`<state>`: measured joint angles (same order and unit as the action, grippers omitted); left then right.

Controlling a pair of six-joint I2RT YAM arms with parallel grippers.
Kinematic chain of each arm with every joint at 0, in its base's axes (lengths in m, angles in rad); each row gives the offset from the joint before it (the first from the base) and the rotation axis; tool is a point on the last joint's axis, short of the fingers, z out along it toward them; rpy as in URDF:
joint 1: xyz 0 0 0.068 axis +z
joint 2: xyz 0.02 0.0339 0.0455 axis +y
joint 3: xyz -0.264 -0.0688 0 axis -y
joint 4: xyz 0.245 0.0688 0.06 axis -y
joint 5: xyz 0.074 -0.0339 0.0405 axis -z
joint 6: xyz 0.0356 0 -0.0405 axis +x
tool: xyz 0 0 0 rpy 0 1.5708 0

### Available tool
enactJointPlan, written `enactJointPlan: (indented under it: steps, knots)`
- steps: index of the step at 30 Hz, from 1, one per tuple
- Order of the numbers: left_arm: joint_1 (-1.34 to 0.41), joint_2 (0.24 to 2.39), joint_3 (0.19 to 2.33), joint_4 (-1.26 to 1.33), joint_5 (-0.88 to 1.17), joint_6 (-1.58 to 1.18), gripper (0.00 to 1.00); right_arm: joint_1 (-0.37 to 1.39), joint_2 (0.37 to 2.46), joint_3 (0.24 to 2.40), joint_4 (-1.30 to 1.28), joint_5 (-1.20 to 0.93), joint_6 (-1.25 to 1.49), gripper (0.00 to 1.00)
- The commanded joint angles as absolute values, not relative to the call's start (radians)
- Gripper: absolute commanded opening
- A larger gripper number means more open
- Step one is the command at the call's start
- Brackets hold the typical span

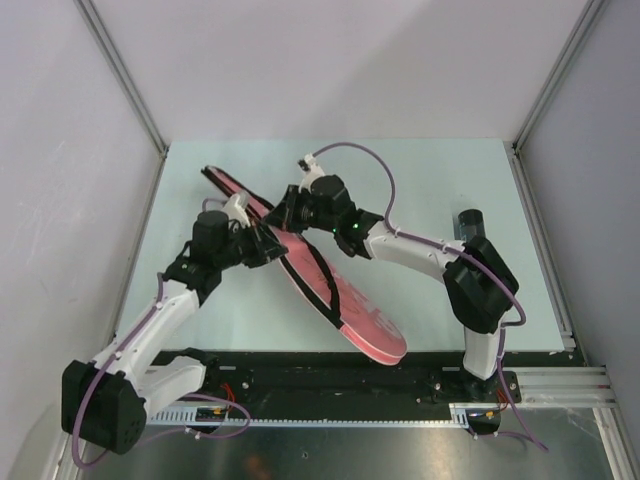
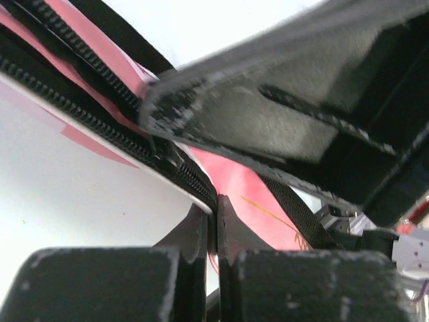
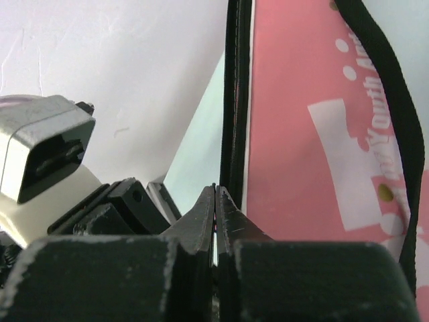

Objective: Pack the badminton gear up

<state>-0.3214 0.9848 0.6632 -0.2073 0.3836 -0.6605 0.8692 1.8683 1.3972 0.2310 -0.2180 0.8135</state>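
The pink racket-shaped bag [image 1: 350, 310] is held up slantwise above the table, narrow end at the far left, wide end near the front edge. A black strap [image 1: 325, 275] runs along its top. My left gripper [image 1: 272, 245] is shut at the bag's near side. In the left wrist view its tips [image 2: 216, 201] pinch the bag's black zipper edge [image 2: 100, 114], with pink cloth [image 2: 241, 181] behind. My right gripper [image 1: 287, 213] is shut at the far side. Its tips [image 3: 215, 190] meet on the black edge trim of the bag [image 3: 295, 134].
A dark tube [image 1: 468, 220] stands upright at the right, just behind the right arm's elbow. The two wrists sit very close together over the bag. The right gripper's body [image 2: 288, 114] fills the upper right of the left wrist view. Walls close in on both sides and the back.
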Motion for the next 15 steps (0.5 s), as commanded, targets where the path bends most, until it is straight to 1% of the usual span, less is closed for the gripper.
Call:
enactJointPlan:
  steps: [1, 3, 7, 15]
  knots:
    - [-0.330, 1.058, 0.790, -0.173, 0.563, -0.465, 0.00, 0.858, 1.879, 1.580, 0.292, -0.233, 0.717, 0.00]
    - [-0.330, 1.078, 0.816, -0.175, 0.629, -0.421, 0.00, 0.838, 1.893, 1.621, 0.284, -0.218, 0.669, 0.00]
    - [-0.330, 1.080, 0.833, -0.183, 0.667, -0.356, 0.00, 0.758, 1.953, 1.733, 0.279, -0.236, 0.657, 0.00]
    - [-0.337, 1.106, 0.865, -0.209, 0.782, -0.272, 0.00, 0.666, 2.114, 2.071, 0.210, -0.244, 0.602, 0.00]
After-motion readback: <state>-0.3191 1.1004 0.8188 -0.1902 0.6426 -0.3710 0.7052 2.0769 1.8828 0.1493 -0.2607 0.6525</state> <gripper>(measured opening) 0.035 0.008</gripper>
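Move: Both hands already grip the bag's zip edge near its middle. From the left hand the narrow end lies about 18 cm ahead, 17 left and a little below, the rounded end some 22 back, 23 right and 12 below. From the right hand the narrow end is about 10 cm ahead, 16 left and 5 below, the rounded end about 30 back, 24 right and 15 below. Both still pinching the zip edge, right hand goes about 12 cm forward and up, left rises, twisting clockwise. ##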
